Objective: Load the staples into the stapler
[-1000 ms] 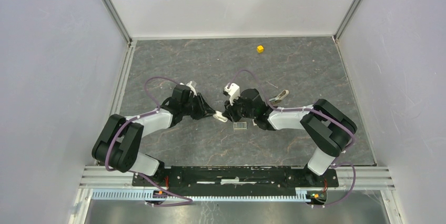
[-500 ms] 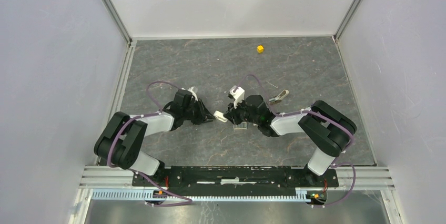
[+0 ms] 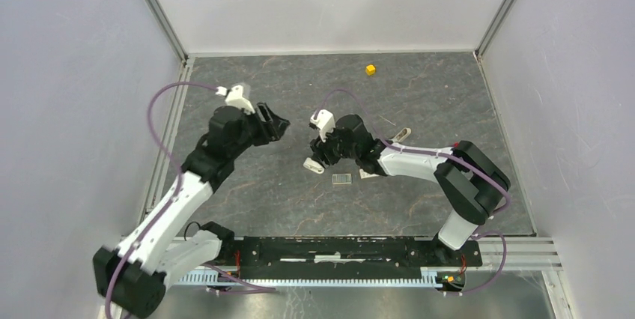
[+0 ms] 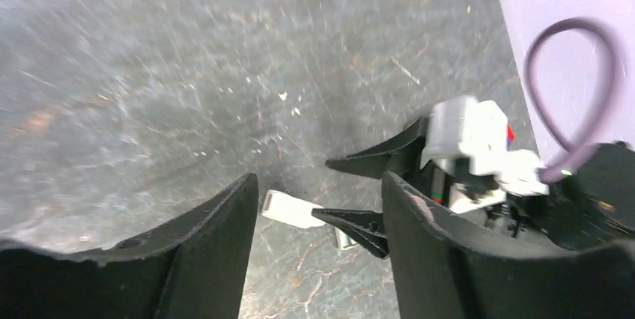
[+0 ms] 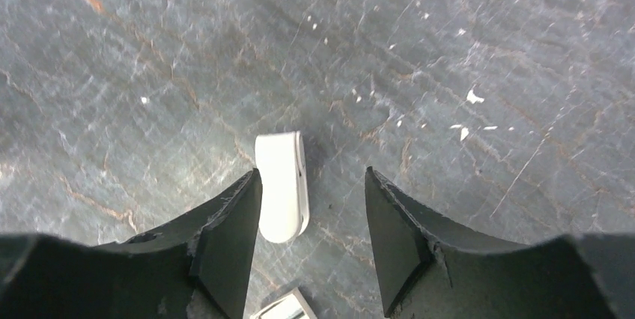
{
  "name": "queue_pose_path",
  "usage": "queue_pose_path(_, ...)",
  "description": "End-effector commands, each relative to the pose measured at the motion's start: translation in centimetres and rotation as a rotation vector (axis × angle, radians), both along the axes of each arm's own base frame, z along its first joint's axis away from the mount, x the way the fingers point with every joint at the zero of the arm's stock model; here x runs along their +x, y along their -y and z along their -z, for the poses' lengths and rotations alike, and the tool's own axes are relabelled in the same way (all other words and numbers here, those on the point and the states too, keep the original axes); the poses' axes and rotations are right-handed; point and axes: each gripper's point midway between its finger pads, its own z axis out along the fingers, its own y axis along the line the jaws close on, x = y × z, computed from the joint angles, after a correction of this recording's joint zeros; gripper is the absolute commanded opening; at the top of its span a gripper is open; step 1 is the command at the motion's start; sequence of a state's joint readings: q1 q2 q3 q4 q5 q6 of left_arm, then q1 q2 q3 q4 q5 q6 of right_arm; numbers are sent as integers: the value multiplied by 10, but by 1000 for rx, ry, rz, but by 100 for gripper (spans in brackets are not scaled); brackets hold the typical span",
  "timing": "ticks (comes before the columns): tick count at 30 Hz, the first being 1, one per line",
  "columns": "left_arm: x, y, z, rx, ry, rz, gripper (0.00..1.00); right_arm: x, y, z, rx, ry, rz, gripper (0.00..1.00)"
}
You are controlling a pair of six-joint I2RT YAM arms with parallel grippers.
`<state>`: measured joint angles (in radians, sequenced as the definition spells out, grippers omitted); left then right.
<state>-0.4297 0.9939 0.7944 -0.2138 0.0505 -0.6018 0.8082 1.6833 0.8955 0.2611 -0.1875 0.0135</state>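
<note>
The stapler [image 3: 314, 165], small, white and shut, lies flat on the dark table. In the right wrist view the stapler [image 5: 281, 186] sits between my right gripper's [image 5: 311, 177] open fingers, close to the left one, and is not gripped. The staples [image 3: 341, 179], a small silvery block, rest just right of the stapler; their corner shows as the staples [image 5: 281, 308] at the bottom edge. My left gripper [image 3: 275, 119] hangs open and empty, raised to the stapler's upper left. From its wrist, the stapler [image 4: 292, 209] lies ahead on the table beyond my left gripper [image 4: 318, 184].
A yellow cube [image 3: 370, 70] sits near the back wall. A small grey-brown box [image 3: 397, 136] lies beside the right forearm, and a pale scrap [image 3: 367, 174] lies right of the staples. Metal rails edge the table on both sides.
Both grippers have opened and let the stapler go. The left arm has risen and drawn back to the upper left. The right gripper stays over the stapler.
</note>
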Motion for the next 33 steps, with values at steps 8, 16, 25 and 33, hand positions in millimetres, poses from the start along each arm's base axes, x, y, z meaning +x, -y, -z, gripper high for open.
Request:
queue_pose_path(8,-58,-83,-39,273,239,-120,100,-25,-10,32,-149,-23,-123,59)
queue_pose_path(16,-66,-88,-47,278,286,-116,100,-7,-25,46,-217,2,-109,47)
queue_pose_path(25,-71,-90,-56,255,333,-125,100,61,-60,24,-151,123,-13,33)
queue_pose_path(33,-73,-96,-57,258,338,-149,100,121,-82,-4,-89,172,88,41)
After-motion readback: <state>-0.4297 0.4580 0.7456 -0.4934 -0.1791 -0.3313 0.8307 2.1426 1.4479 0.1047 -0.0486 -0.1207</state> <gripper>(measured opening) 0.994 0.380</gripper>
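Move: The closed stapler lies close under the right hand, about 2 cm back, 2 cm to its left and 6 cm down. Right of the stapler lie the open staple tray, some 8 cm away and 4 cm nearer the base, and the labelled box lid, roughly 15 cm away and 2 cm nearer. From the raised left hand the stapler is about 9 cm to the right, 4 cm back and 19 cm below. Down and slightly back first, the right hand sinks about 6 cm with a small roll and pinches the stapler between its fingertips, then carries it forward and left, rising slightly, about 11 cm forward in all. Meanwhile the left hand draws off to the left and back, climbing some 5 cm and tipping up, its fingers spreading wide open. ##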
